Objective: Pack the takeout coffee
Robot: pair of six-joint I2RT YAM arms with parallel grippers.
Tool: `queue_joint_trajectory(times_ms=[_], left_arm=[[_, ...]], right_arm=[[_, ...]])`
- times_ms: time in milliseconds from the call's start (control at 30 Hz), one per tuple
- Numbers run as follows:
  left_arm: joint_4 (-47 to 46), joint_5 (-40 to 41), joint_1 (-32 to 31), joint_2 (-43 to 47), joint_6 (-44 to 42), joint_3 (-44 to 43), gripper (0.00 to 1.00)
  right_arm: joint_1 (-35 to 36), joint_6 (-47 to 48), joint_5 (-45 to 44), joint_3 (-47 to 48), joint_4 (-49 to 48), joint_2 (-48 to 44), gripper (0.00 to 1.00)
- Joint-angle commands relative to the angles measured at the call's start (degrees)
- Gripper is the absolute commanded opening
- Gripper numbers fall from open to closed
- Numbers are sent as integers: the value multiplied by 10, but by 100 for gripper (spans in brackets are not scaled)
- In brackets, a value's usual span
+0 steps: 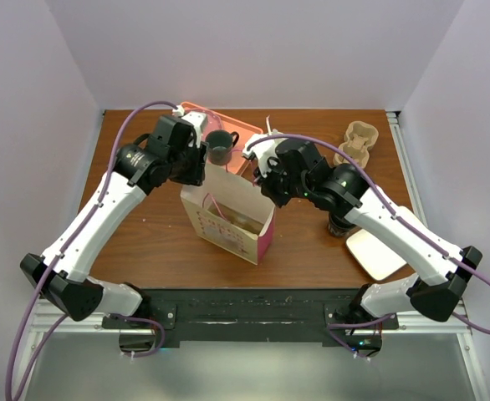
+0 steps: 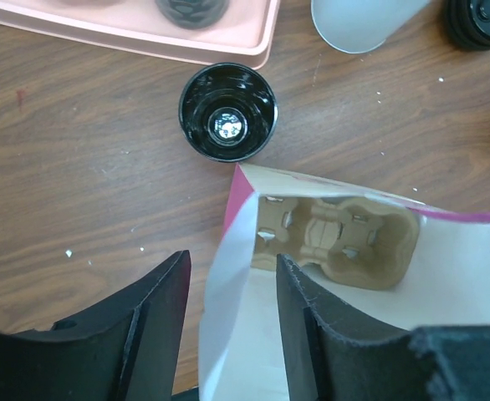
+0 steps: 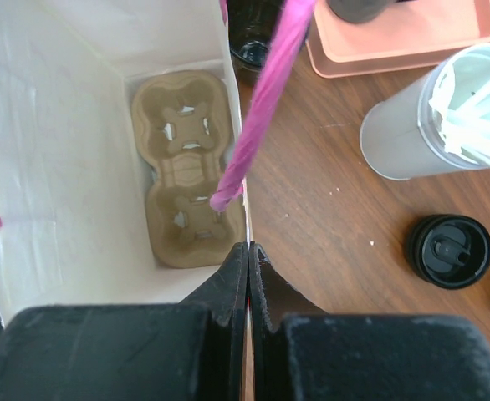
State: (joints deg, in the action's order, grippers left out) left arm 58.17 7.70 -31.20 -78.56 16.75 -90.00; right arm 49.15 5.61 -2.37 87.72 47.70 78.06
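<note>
Seen from above, the takeout coffee shows only its round black lid [image 3: 448,251], on the table right of the bag; its lettering is hidden. In the top view it is hidden beneath my right gripper. The white and pink paper bag [image 1: 228,219] stands open mid-table with a cardboard cup carrier [image 3: 186,167] on its floor. My right gripper [image 3: 249,251] is shut on the bag's right wall. My left gripper [image 2: 232,276] is open, its jaws astride the bag's left wall [image 2: 228,276] without pinching it.
A lidless black cup [image 2: 227,111] stands just behind the bag, in front of a pink tray [image 1: 228,124]. A translucent cup [image 3: 437,117] stands right of the bag. A second cardboard carrier [image 1: 358,142] lies back right. A white plate-like piece [image 1: 377,251] lies near right. The bag's pink handle [image 3: 257,109] crosses the right wrist view.
</note>
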Motion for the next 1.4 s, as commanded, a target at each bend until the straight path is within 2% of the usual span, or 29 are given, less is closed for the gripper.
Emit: queue_joint_trajectory(times_ms=[0,100,200,233,300,333,400,433,467,500,567,600,700,800,867,900,1033,1233,1367], left_arm=[[-18,2,18,-12,-28,-22,50],[-25,-15,28,-23,-31,-22,45],[-25,-27,30,-21,-26,-13,31],[-26,-40,30,-19,-24,-11,22],[-30,-54,30,-7,-15,-4,15],[-31,-70,30,-4,-10,-1,7],[-43,-95,30,10,9,15,0],[-49,-117,30,16,18,24,0],[-54,-127,30,21,36,32,0],[-65,-131,30,32,44,50,0],[-76,-142,30,42,63,67,0],[-83,-144,30,50,68,78,0],[-84,-131,30,57,83,88,0],[-114,-126,30,75,95,104,0],[-127,-116,30,84,101,105,0],[-136,-109,30,92,103,102,0],[-169,-82,30,122,106,114,0],[-239,-89,30,195,105,187,0],[-248,-120,25,229,134,249,0]], right_arm=[[-1,15,22,-4,-31,-6,0],[0,14,22,-11,-31,-12,0],[-2,14,18,-18,-32,-18,0],[-2,14,16,-17,-32,-19,0],[-7,13,14,-19,-32,-19,0],[-9,9,12,-18,-35,-19,0],[-16,-1,7,-12,-37,-15,7],[-18,-15,5,-5,-31,-12,10],[-19,-24,-9,16,-26,-8,24],[-20,-37,-20,31,-19,-3,31],[-20,-84,-35,77,2,1,36],[-20,-100,-41,93,8,2,49],[-20,-172,-54,146,34,1,59],[-20,-230,-58,177,51,0,63],[-20,-278,-90,200,78,2,67],[-20,-296,-145,212,92,4,68],[-44,-370,-258,252,205,30,69],[-118,-376,-323,189,244,37,72],[-159,-386,-330,102,251,17,78]])
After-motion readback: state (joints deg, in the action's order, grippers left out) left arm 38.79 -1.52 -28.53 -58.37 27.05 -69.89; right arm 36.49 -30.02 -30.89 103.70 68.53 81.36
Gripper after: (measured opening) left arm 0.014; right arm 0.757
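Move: The bag's upper left rim already stands between the left hand's parted fingers, the bag's middle some 7 cm back, 6 cm to the right and 10 cm below; the empty black cup stands about 8 cm ahead, 2 cm right and 15 cm down. The right hand is shut on the opposite rim, with the bag's middle 7 cm to its left, 3 cm back and 11 cm down. The coffee cup lies some 19 cm to the right hand's right, 1 cm back and 16 cm down, the black lid 13 cm ahead, 15 cm right and 20 cm down. The left hand shuts its half-open fingers on the bag's upper left rim and keeps that pinch, easing back about 3 cm overall, sinking slightly before it rises, while it rolls its left side down some 20 degrees. Once that grip is made, the right hand opens, lets go of the opposite rim and lifts about 11 cm clear, then swings some 14 cm right and a little forward, sinking again and turning clockwise towards the side where the coffee cup and black lid stand, fingers open. ##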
